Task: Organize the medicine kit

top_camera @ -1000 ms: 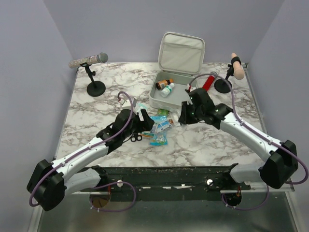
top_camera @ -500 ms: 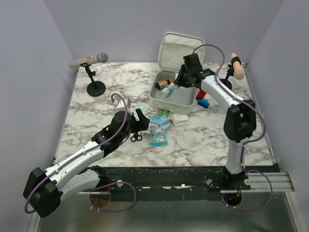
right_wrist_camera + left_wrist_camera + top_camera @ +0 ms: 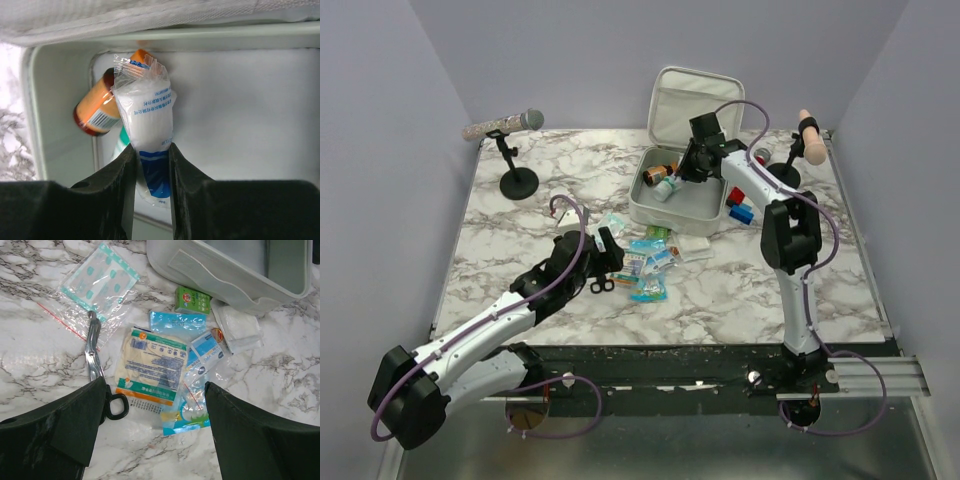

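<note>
The medicine kit [image 3: 667,217] lies open at the back middle of the table, its lid [image 3: 697,108] standing up. An orange bottle [image 3: 94,114] and a white-and-green one [image 3: 667,186] lie in its left end. My right gripper [image 3: 682,173] hangs over that end, shut on a white and blue sealed packet [image 3: 146,117]. My left gripper [image 3: 155,390] is open just above a loose pile in front of the kit: a glove packet [image 3: 152,365], black-handled scissors [image 3: 94,360], a plaster bag [image 3: 97,282], a green box [image 3: 194,300] and a gauze pack [image 3: 241,330].
A microphone on a black stand [image 3: 517,181] is at the back left. A peach handle on a stand [image 3: 809,140] is at the back right. A red item [image 3: 734,196] and a blue one [image 3: 741,213] lie right of the kit.
My right arm swung from the pile in front of the kit up over its left end, carrying the packet. The left gripper edged slightly back from the pile and stayed open.
</note>
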{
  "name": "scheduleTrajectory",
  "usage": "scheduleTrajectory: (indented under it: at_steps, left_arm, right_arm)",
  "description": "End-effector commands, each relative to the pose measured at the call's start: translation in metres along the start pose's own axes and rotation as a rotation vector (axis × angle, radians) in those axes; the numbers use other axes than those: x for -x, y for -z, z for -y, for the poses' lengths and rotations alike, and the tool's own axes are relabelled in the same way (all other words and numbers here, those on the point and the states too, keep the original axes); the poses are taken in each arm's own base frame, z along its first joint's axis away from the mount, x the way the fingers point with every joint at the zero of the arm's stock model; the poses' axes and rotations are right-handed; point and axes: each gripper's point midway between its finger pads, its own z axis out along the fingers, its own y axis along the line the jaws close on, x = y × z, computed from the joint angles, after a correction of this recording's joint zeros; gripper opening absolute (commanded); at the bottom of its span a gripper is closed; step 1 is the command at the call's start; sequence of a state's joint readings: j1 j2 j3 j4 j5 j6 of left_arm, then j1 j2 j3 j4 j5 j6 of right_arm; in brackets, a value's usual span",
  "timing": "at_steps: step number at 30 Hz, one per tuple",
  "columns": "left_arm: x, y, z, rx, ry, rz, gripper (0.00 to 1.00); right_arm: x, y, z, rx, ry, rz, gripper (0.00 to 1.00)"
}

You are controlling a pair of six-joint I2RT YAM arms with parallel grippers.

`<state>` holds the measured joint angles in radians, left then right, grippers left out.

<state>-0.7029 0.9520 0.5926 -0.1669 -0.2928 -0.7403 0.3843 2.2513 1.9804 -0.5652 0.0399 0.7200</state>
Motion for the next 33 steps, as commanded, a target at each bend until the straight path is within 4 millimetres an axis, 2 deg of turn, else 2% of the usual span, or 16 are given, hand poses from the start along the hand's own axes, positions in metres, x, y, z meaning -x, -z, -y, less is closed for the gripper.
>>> scheduleTrajectory:
  at_steps: [1, 7, 9, 12, 14, 19, 21, 27, 33]
  left_arm:
    - [0.006, 0.001, -0.014, 0.079, -0.032, 0.029, 0.91]
    - [0.006, 0.000, -0.013, 0.076, -0.038, 0.028, 0.91]
    - [0.005, -0.002, -0.012, 0.073, -0.038, 0.027, 0.91]
    - [0.004, -0.004, -0.010, 0.065, -0.041, 0.017, 0.91]
    - [0.004, -0.005, -0.009, 0.060, -0.040, 0.015, 0.91]
    - [0.000, -0.007, -0.006, 0.047, -0.037, 0.000, 0.91]
    - [-0.001, -0.008, -0.005, 0.047, -0.035, -0.004, 0.91]
    - [0.000, -0.006, -0.005, 0.047, -0.031, -0.005, 0.91]
    - [0.004, -0.004, -0.002, 0.040, -0.018, 0.001, 0.91]
  right_arm:
    - [-0.014, -0.025, 0.022, -0.077, -0.052, -0.061, 0.29]
    - [-0.014, -0.025, 0.029, -0.089, -0.045, -0.044, 0.32]
    - [-0.015, -0.024, 0.028, -0.077, -0.018, -0.054, 0.42]
    - [-0.022, -0.029, 0.025, -0.050, 0.032, -0.094, 0.65]
    - [-0.028, -0.031, 0.019, -0.012, 0.063, -0.138, 0.70]
    - [-0.032, -0.031, 0.006, 0.047, 0.114, -0.179, 0.72]
    - [-0.028, -0.025, 0.005, 0.044, 0.132, -0.157, 0.73]
    - [-0.008, 0.022, 0.004, 0.048, 0.151, -0.015, 0.83]
    - [0.002, 0.064, 0.003, 0.029, 0.251, 0.076, 0.84]
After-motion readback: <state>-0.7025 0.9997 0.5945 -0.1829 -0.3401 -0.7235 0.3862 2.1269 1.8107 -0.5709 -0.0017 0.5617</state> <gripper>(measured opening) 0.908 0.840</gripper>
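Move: My right hand already holds the bandage roll inside the box; the clear floor where it goes is about 5 cm below my fingers, some 1 cm ahead and 1 cm to the right. The white bottle lies about 3 cm left of this hand, level with it, and the brown bottle 5 cm left and 4 cm ahead, both around 4 cm lower. From my left hand, that spot is roughly 25 cm ahead, 14 cm right and 9 cm down. I lower the pinched bandage roll about 4.5 cm with my right hand, down to the box floor beside the white bottle, and open my fingers wide to let go. Still low, I shift a touch to the left, turning about 10 degrees counter-clockwise, then draw back towards the box's near side and rise roughly 4 cm each way, leaving the roll. ##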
